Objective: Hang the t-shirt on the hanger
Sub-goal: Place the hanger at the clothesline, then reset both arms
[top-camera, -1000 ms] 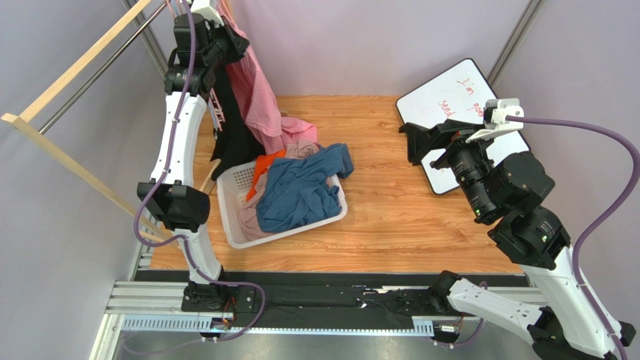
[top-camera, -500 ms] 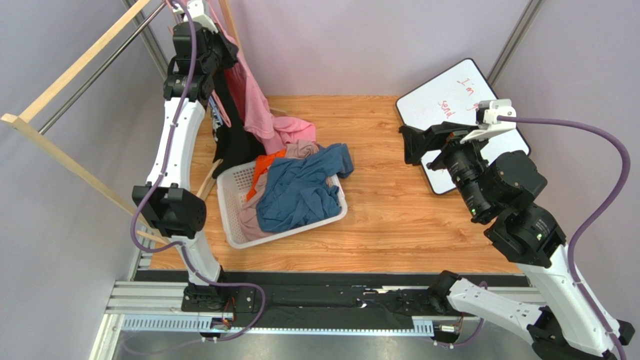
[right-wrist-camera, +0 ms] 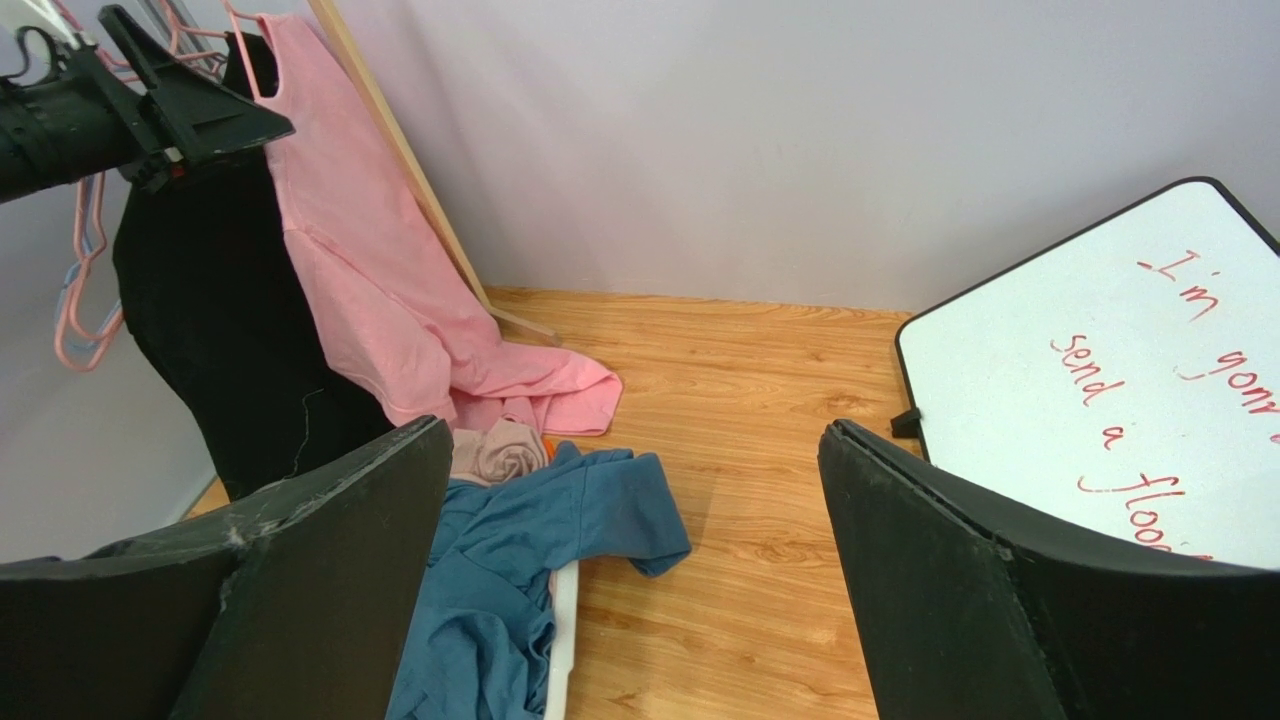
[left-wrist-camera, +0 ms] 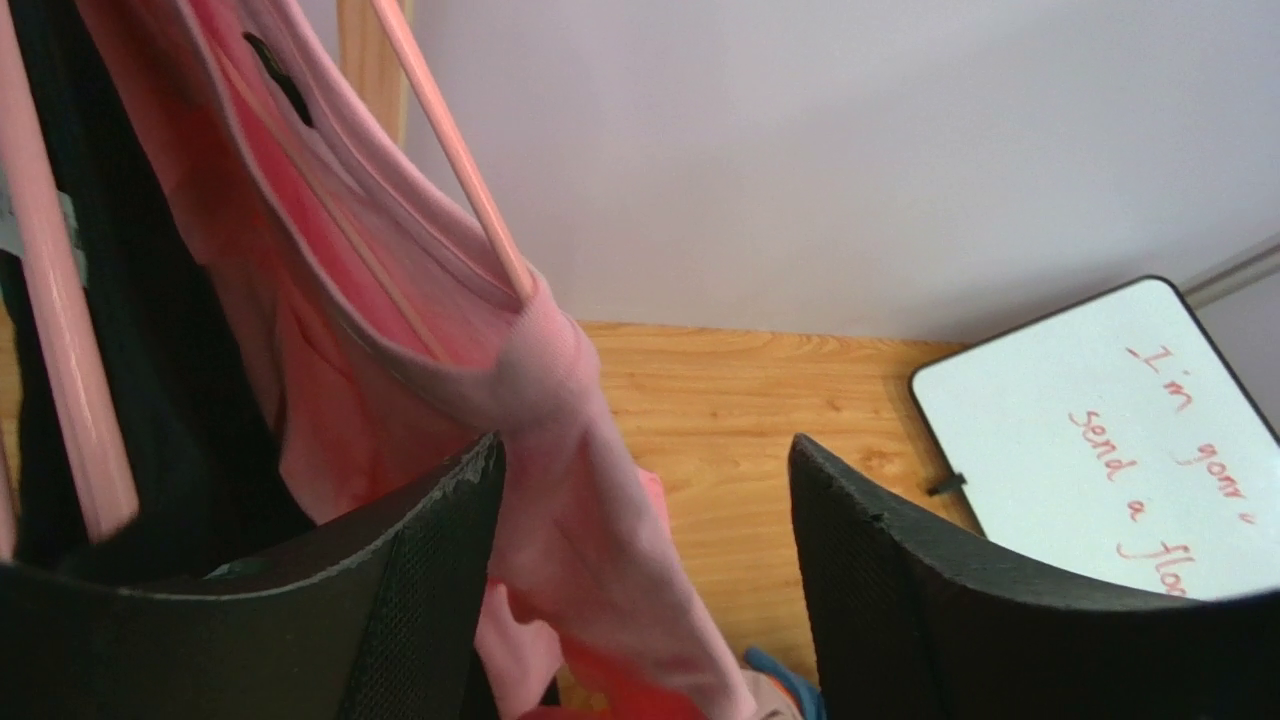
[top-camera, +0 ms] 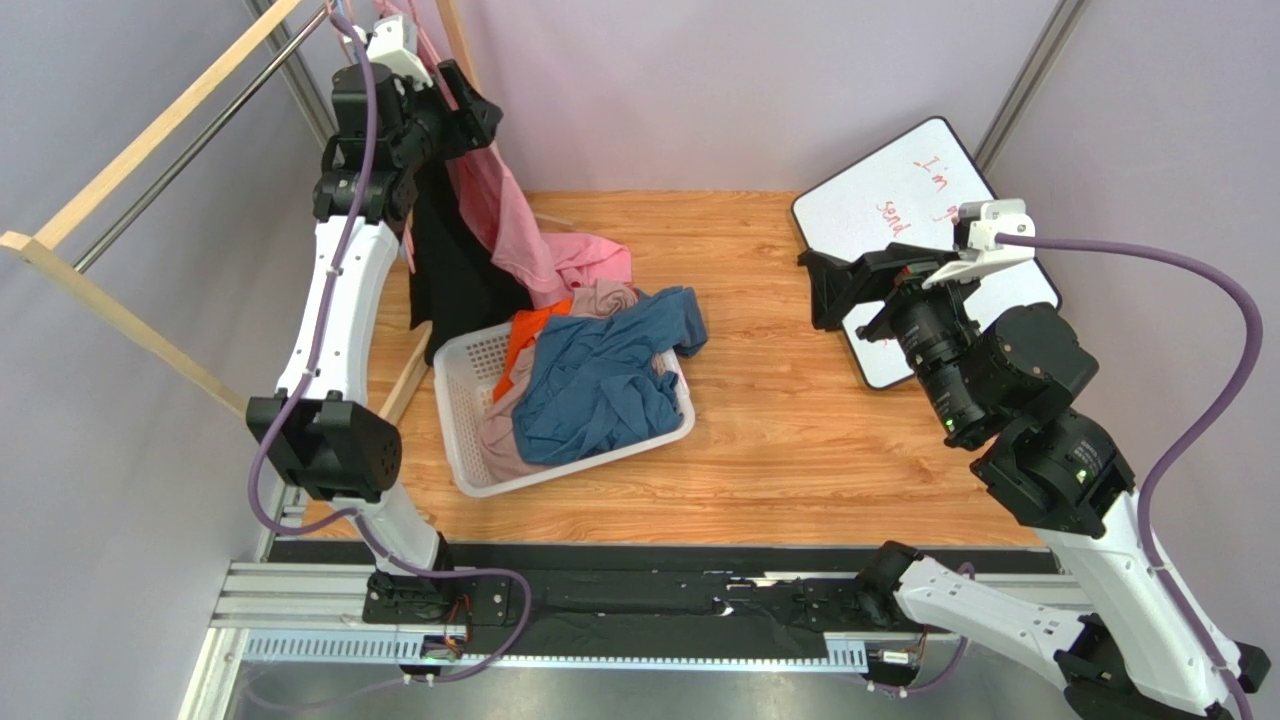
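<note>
The pink t-shirt point(top-camera: 508, 218) hangs at the back left from high by the rack, and its lower end lies on the wooden floor beside the basket. In the left wrist view a thin pink hanger point(left-wrist-camera: 451, 150) bar runs inside the t-shirt point(left-wrist-camera: 376, 300) at its top. My left gripper point(top-camera: 469, 108) is raised next to that top part and stands open point(left-wrist-camera: 646, 458); a fold of the shirt drapes against the left finger point(left-wrist-camera: 428, 585) with no pinch on it. My right gripper point(top-camera: 830, 288) hovers open over the floor at the right, holding nothing point(right-wrist-camera: 631, 435).
A white basket point(top-camera: 469, 450) holds a blue t-shirt point(top-camera: 601, 383) and other clothes. A long black garment point(top-camera: 451, 278) hangs behind the pink shirt. A whiteboard point(top-camera: 902, 188) lies at the back right. Wooden rack bars point(top-camera: 150, 120) and spare hangers point(right-wrist-camera: 75, 285) are at the left.
My left gripper has opened and let go of the shirt's top, shifting slightly toward the front. The shirt stays hanging. The right arm has barely moved.
</note>
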`<action>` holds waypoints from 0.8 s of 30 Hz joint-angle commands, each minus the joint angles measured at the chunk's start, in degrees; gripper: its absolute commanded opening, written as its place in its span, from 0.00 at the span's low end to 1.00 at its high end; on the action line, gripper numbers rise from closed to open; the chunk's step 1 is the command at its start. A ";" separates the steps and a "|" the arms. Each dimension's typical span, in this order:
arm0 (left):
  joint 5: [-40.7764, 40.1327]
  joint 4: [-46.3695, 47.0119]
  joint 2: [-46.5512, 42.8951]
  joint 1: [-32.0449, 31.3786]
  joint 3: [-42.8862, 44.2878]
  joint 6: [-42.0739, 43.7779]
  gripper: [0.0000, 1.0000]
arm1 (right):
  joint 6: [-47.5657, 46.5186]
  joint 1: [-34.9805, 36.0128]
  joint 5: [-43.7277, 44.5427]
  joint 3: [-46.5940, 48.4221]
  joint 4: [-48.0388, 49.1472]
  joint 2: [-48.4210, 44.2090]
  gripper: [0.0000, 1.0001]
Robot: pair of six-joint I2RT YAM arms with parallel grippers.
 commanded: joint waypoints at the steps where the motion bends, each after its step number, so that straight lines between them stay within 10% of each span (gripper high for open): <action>1: 4.44 0.15 -8.96 -1.40 -3.49 6.11 0.81 | -2.98 -0.22 -0.44 0.79 -0.21 -0.77 1.00; 9: 5.50 -10.48 -22.50 -6.33 -13.42 18.51 0.99 | -7.20 -0.22 -4.20 0.26 -3.90 -2.44 1.00; 19: 25.26 -41.21 -32.61 -8.53 -15.71 34.85 0.99 | -15.20 -2.50 -12.03 -1.67 -10.93 -6.30 1.00; 24: 19.49 -45.38 -45.26 -8.53 -25.81 39.26 0.99 | -13.53 -8.81 -17.56 -4.22 -14.97 -9.99 1.00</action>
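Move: The blue t-shirt in the laundry basket lies about 20 cm back from the left hand, 18 cm to its right and some 34 cm below. The hung pink t-shirt has its middle about 9 cm ahead, 1 cm to the right and 21 cm below; the black garment hangs level with the hand, 5 cm left and 21 cm below. From the right hand, the blue t-shirt lies some 8 cm ahead, 33 cm left and 39 cm below. Already free of the hanger, the left hand draws back about 28 cm from the hung pink t-shirt towards the basket, drifting 6 cm right and first rising slightly, then sinking; its fingers finish opening while the hand swings some 35 degrees clockwise and rolls, left side rising. The open right hand eases about 5 cm down and back, rolling left side down. ##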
